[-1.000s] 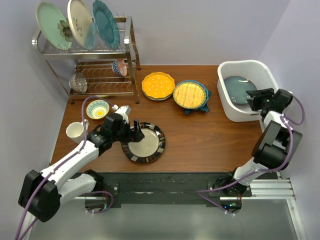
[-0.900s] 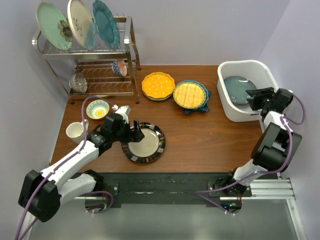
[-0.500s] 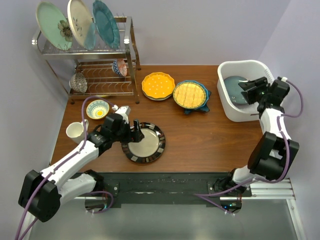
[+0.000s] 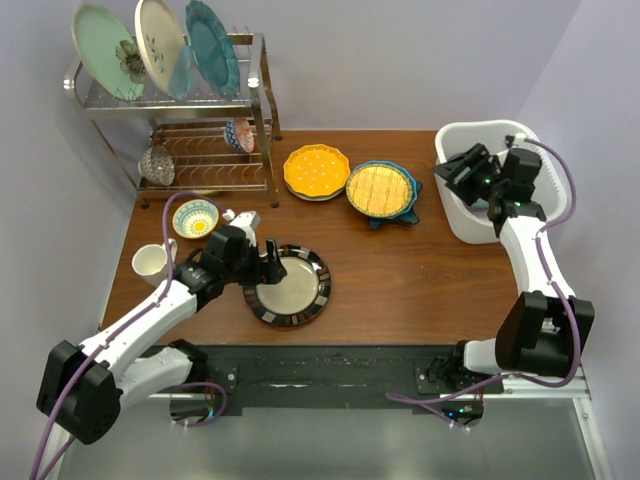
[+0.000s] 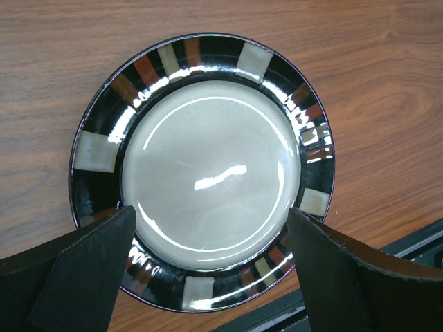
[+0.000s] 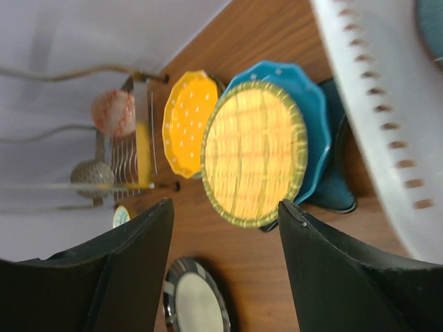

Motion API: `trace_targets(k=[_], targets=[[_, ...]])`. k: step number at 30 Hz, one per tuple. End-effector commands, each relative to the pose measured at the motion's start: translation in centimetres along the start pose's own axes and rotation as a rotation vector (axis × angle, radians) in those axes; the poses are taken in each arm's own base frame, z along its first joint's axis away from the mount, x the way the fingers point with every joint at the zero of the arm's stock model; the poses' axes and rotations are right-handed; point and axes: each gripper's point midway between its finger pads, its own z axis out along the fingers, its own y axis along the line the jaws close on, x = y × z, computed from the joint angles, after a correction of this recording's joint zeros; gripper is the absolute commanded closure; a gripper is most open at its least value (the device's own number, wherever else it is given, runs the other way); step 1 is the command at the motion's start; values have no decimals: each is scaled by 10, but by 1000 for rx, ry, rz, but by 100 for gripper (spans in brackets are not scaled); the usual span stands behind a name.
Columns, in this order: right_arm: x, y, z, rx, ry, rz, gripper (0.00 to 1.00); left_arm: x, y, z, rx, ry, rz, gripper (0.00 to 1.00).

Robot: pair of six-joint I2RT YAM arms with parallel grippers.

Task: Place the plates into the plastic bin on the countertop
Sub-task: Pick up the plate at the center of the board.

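Note:
A plate with a dark patterned rim and grey centre (image 4: 290, 285) lies flat on the table. My left gripper (image 4: 268, 262) is open at its left edge. In the left wrist view the fingers straddle the near rim of this plate (image 5: 208, 166), apart from it. My right gripper (image 4: 452, 170) hovers open and empty over the left side of the white plastic bin (image 4: 478, 232). Its wrist view looks past the slotted bin rim (image 6: 374, 104) at the yellow gridded plate (image 6: 252, 152) on the blue star-shaped plate (image 6: 315, 104), and the yellow scalloped plate (image 6: 187, 121). A bluish plate (image 6: 432, 17) shows inside the bin.
A chrome wire rack (image 4: 200, 130) at the back left carries three large upright plates. A small patterned bowl (image 4: 195, 218) and a white cup (image 4: 150, 263) sit left of my left arm. The yellow scalloped plate (image 4: 316, 171) and gridded plate (image 4: 379, 189) lie at the back centre.
My right gripper has swung from the bin's right edge up and leftward across the bin, its jaws spreading wider. The left arm and the dark-rimmed plate have not moved.

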Motion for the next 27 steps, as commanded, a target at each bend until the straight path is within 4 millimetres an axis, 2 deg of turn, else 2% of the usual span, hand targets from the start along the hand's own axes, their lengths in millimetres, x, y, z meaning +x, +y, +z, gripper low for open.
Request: trace_targets(k=[1, 3, 4, 6, 7, 9, 10, 12, 19, 21, 22, 27], targets=[[24, 25, -5, -20, 41, -123, 34, -22, -8, -8, 3, -63, 17, 4], [35, 29, -3, -29, 62, -130, 33, -23, -7, -8, -3, -64, 14, 4], [47, 31, -2, -37, 88, -138, 33, -24, -7, -9, -8, -67, 14, 4], [59, 33, -2, -43, 110, -154, 33, -25, -6, -10, -19, -67, 13, 4], [75, 35, -1, -48, 142, -164, 33, -24, -4, -10, -26, -60, 9, 4], [87, 36, -1, -52, 161, -175, 33, -27, -1, -10, -50, -70, 2, 4], [102, 35, 0, -54, 193, -184, 33, -26, 1, -10, -62, -68, 0, 4], [114, 34, 0, -50, 213, -196, 33, -26, 2, -9, -71, -64, -7, 4], [179, 25, 2, -51, 335, -235, 34, -21, 7, -6, -95, -46, -23, 4], [190, 24, 3, -48, 357, -243, 34, -20, 8, -5, -98, -43, -27, 4], [202, 23, 3, -48, 383, -251, 34, -19, 9, -4, -101, -39, -27, 4], [228, 21, 6, -57, 432, -263, 36, -15, 12, -3, -117, -28, -40, 4]])
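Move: Over the left rim of the bin, the empty right hand has the plate at the center of the board some 40 cm to its left, 18 cm back and 23 cm below. The woven yellow dish on its blue trivet lies about 17 cm to its left, level with it, 19 cm lower; the bin's middle is about 10 cm to its right and 4 cm farther out. From the left hand, the plate lies about 4 cm right, straight below by 9 cm. Sweeping away from the bin towards the plate, the open right hand first travels left nearly level, then curves back and down past the near side of the woven dish, about 17 cm left, 10 back and 10 down in all. It swings some 25 degrees counter-clockwise and tips its fingers down a little. Fingers keep their half-open gap, touching nothing; the open left hand eases 1–2 cm left above the plate. ##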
